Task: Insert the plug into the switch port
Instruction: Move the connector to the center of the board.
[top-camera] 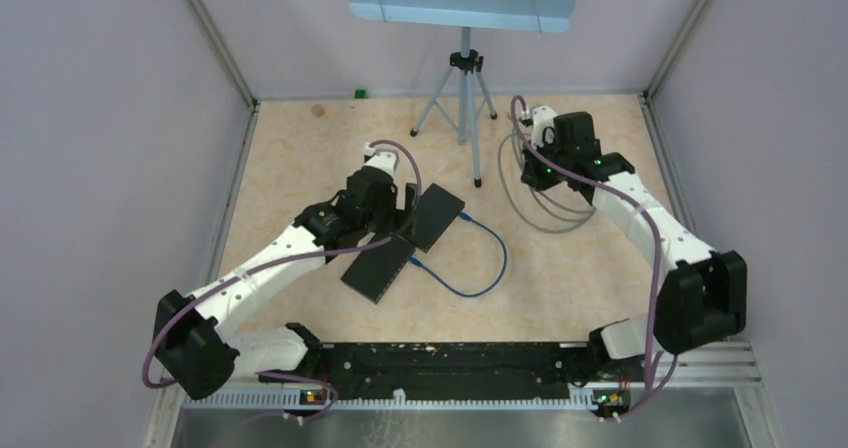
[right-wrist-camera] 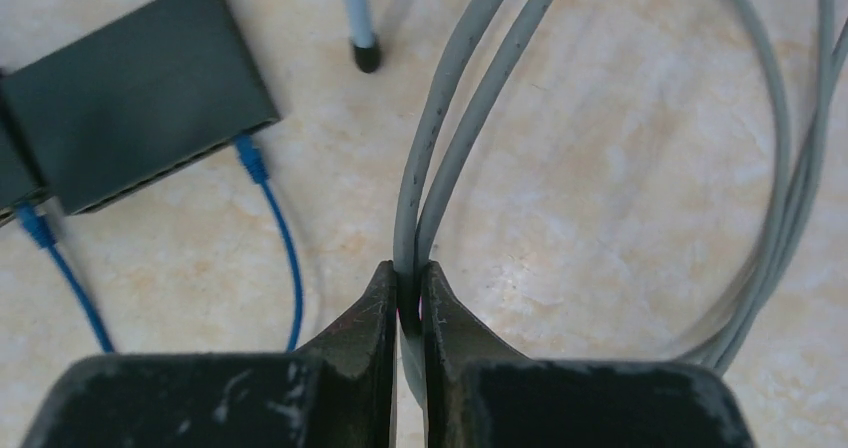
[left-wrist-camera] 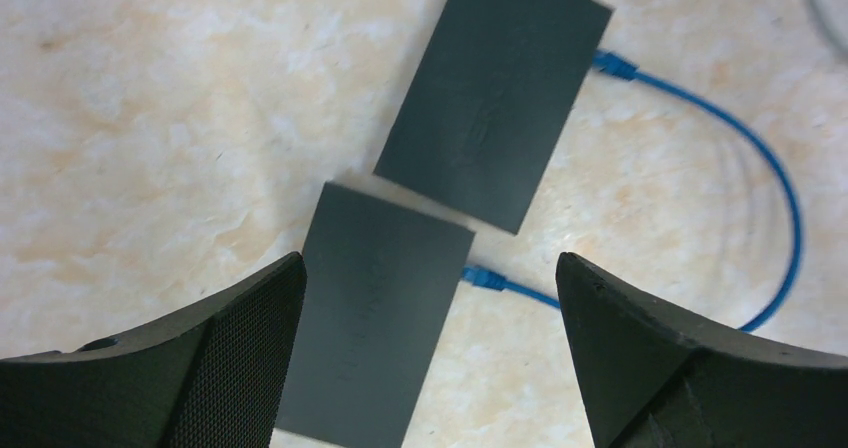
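Note:
Two dark flat switches lie mid-table, the near switch [top-camera: 380, 268] [left-wrist-camera: 375, 318] and the far switch [top-camera: 438, 215] [left-wrist-camera: 495, 98] [right-wrist-camera: 130, 98]. A blue cable [top-camera: 490, 268] [left-wrist-camera: 780, 188] [right-wrist-camera: 285, 248] links them, with a blue plug [left-wrist-camera: 487, 278] at the near one and another [left-wrist-camera: 612, 64] at the far one. My left gripper [top-camera: 405, 223] [left-wrist-camera: 430, 260] hovers open above the near switch, holding nothing. Over at the right, my right gripper [top-camera: 527, 173] [right-wrist-camera: 408, 268] is shut on two strands of a coiled grey cable [top-camera: 540, 208] [right-wrist-camera: 440, 118]. That cable's plug is hidden.
A tripod [top-camera: 463, 78] carrying a light blue panel stands at the back centre, one foot [right-wrist-camera: 366, 58] close to the grey coil. Lilac walls enclose the beige table on three sides. A small green object [top-camera: 359, 94] sits at the back edge.

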### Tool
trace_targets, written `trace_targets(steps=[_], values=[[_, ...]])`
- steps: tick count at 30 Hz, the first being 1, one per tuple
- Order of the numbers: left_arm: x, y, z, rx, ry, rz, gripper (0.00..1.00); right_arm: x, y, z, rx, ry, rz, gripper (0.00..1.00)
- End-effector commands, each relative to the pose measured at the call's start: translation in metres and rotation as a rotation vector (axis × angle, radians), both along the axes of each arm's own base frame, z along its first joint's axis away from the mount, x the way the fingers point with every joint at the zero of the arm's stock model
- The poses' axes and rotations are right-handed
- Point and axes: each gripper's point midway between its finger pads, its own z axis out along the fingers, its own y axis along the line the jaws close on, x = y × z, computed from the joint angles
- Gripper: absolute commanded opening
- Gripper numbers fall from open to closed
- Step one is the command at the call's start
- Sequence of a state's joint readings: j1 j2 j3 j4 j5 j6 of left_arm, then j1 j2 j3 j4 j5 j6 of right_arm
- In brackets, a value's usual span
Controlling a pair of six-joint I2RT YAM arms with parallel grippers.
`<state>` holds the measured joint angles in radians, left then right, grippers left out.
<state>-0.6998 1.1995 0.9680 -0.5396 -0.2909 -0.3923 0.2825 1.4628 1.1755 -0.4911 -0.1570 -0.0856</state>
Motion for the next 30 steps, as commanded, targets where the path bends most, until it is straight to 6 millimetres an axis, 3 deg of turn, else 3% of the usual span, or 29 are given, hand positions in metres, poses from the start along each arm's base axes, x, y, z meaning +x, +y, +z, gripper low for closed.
trace_targets(steps=[1, 5, 9, 10, 13, 14, 15, 17, 22, 26, 30], values=[[0.016, -0.030, 0.037, -0.231, -0.080, -0.068, 0.99, -0.040, 0.046, 0.056, 0.054, -0.165, 0.271, 0.00], [0.021, -0.033, 0.043, -0.267, -0.099, -0.063, 0.99, -0.078, 0.063, 0.082, 0.074, -0.258, 0.428, 0.00], [0.022, -0.032, 0.043, -0.259, -0.097, -0.071, 0.99, -0.090, 0.054, 0.087, 0.034, -0.315, 0.461, 0.00], [0.022, -0.030, 0.041, -0.253, -0.095, -0.071, 0.99, -0.086, 0.049, 0.087, 0.021, -0.322, 0.417, 0.17], [0.022, -0.027, 0.039, -0.243, -0.091, -0.066, 0.99, -0.077, 0.038, 0.085, 0.016, -0.328, 0.303, 0.51], [0.021, -0.026, 0.039, -0.242, -0.089, -0.067, 0.99, -0.073, 0.036, 0.087, 0.032, -0.330, 0.255, 0.67], [0.021, -0.025, 0.039, -0.243, -0.092, -0.063, 0.99, -0.070, 0.035, 0.088, 0.053, -0.328, 0.208, 0.75], [0.020, -0.023, 0.038, -0.246, -0.092, -0.060, 0.99, -0.068, 0.039, 0.092, 0.108, -0.312, 0.171, 0.82], [0.016, -0.019, 0.033, -0.247, -0.078, -0.050, 0.99, -0.047, 0.054, 0.092, 0.281, -0.175, -0.034, 0.85], [0.014, -0.017, 0.029, -0.252, -0.069, -0.042, 0.99, -0.027, 0.075, 0.064, 0.375, 0.015, -0.163, 0.86], [0.012, -0.017, 0.026, -0.257, -0.062, -0.043, 0.99, -0.014, 0.111, 0.024, 0.501, 0.123, -0.237, 0.86]])
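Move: The right hand still holds the near-left part of the gray cable coil, some 14 cm above the board. The spot it is taken to, around the blue cable bend, lies about 7 cm back and 3 cm left. The far switch is roughly 17 cm left and 1 cm ahead, its blue plug 10 cm left and 2 cm ahead; the tripod foot stands 10 cm ahead and 8 cm left. From the left hand, the bend is about 17 cm right and 2 cm ahead. Back and up by some 9 cm each, and about 5 cm left, the right hand swings the held coil towards the blue cable bend, turning counter-clockwise, then opens wide and lets go. Empty, it turns back clockwise, rolls left side up, and goes forward and down, also left, towards the coil's left side. The open left hand shifts 2–3 cm right, up and forward, then eases partly back. ##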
